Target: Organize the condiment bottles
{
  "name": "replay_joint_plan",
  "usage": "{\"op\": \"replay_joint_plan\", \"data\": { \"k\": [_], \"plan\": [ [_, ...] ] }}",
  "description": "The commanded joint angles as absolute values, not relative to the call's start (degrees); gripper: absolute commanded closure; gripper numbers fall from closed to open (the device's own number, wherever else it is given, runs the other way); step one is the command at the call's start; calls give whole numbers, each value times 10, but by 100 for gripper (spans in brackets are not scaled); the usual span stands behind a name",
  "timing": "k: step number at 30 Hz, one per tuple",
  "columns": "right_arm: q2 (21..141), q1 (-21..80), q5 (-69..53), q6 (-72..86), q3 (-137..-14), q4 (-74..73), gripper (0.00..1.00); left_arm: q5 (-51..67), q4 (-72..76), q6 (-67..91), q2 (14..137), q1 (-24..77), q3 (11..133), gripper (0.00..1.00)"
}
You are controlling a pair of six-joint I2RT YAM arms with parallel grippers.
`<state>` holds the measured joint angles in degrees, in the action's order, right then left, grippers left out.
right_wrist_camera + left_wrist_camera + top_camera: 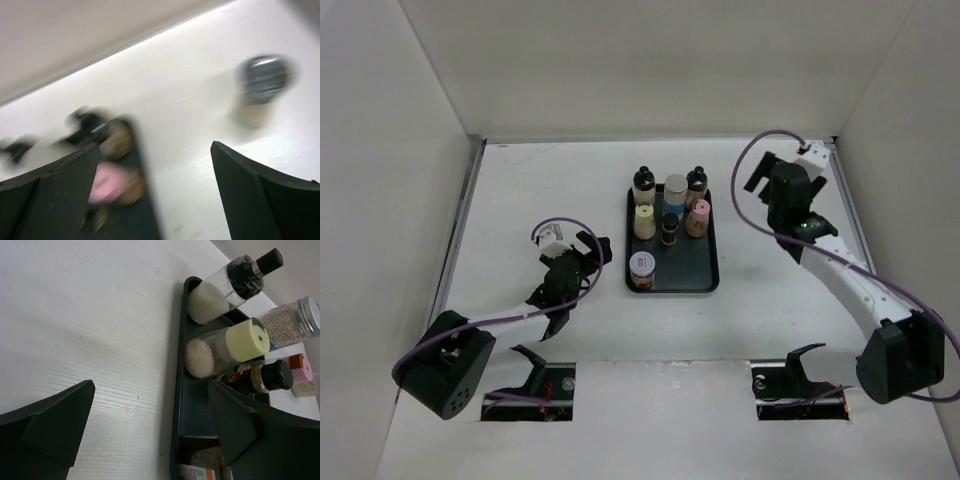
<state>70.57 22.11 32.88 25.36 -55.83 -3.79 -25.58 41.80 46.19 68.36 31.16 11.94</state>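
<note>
Several condiment bottles stand on a black tray (710, 280) mid-table: two black-capped (643, 180) (696, 180), a grey-capped blue-labelled one (675, 188), a pale-yellow-capped one (644, 220), a small dark one (669, 228), a pink-capped one (698, 217) and a red-labelled jar (641, 268). My left gripper (595, 250) (150, 390) hangs open just left of the tray, empty. My right gripper (754, 172) (155, 147) is open and empty, right of the tray's far end. Its blurred view shows the pink-capped bottle (107, 182) on the tray and a grey-capped bottle (262, 82) standing on the bare table.
White walls enclose the table on three sides. The tray's left rim (177, 390) runs between my left fingers, with the yellow-capped shaker (235, 340) and a black-capped bottle (225, 287) beyond it. Two slots with cabling sit at the near edge (545, 390).
</note>
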Motion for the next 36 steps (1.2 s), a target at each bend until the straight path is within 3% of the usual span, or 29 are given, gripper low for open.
{"op": "replay_joint_plan", "data": {
  "k": [1,7,20,23,28,36],
  "plan": [
    [750,126,363,209,-598,-70,0,-249,447,469,675,310,113,0],
    [851,23,293,196,-656,-76,0,-240,447,471,700,311,123,0],
    [1030,-34,180,190,-773,-69,0,-221,454,475,734,307,134,0],
    [1045,-31,178,191,-771,-67,12,-221,455,475,729,306,133,0],
    [1006,-19,205,201,-728,-45,42,-217,455,475,741,302,135,0],
    [807,89,263,219,-590,-15,47,-214,455,475,730,303,134,0]
  ]
}}
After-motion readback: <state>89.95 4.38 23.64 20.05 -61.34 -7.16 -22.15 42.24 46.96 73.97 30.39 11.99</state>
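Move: The last condiment bottle, tall and black-capped, stands about 10 cm ahead of the open right hand and 14 cm to its right, its middle some 17 cm below. On the tray side, the pink-capped bottle is roughly 4 cm ahead and 12 cm left, with the dark-capped bottle about 7 cm farther out beyond it. From the left hand the black-capped bottle lies some 18 cm ahead and 47 cm to the right, at about its own height. The right hand sweeps right some 14 cm with its fingers wide open, then runs forward about 10 cm and sinks nearly 14 cm as it tips some 20 degrees further down, closes round the black-capped bottle near its cap, and carries it back towards the tray, about 5 cm back and 5 cm left while rising 3 cm. Meanwhile the empty left hand, fingers still open, sinks about 3 cm beside the tray's left edge. ##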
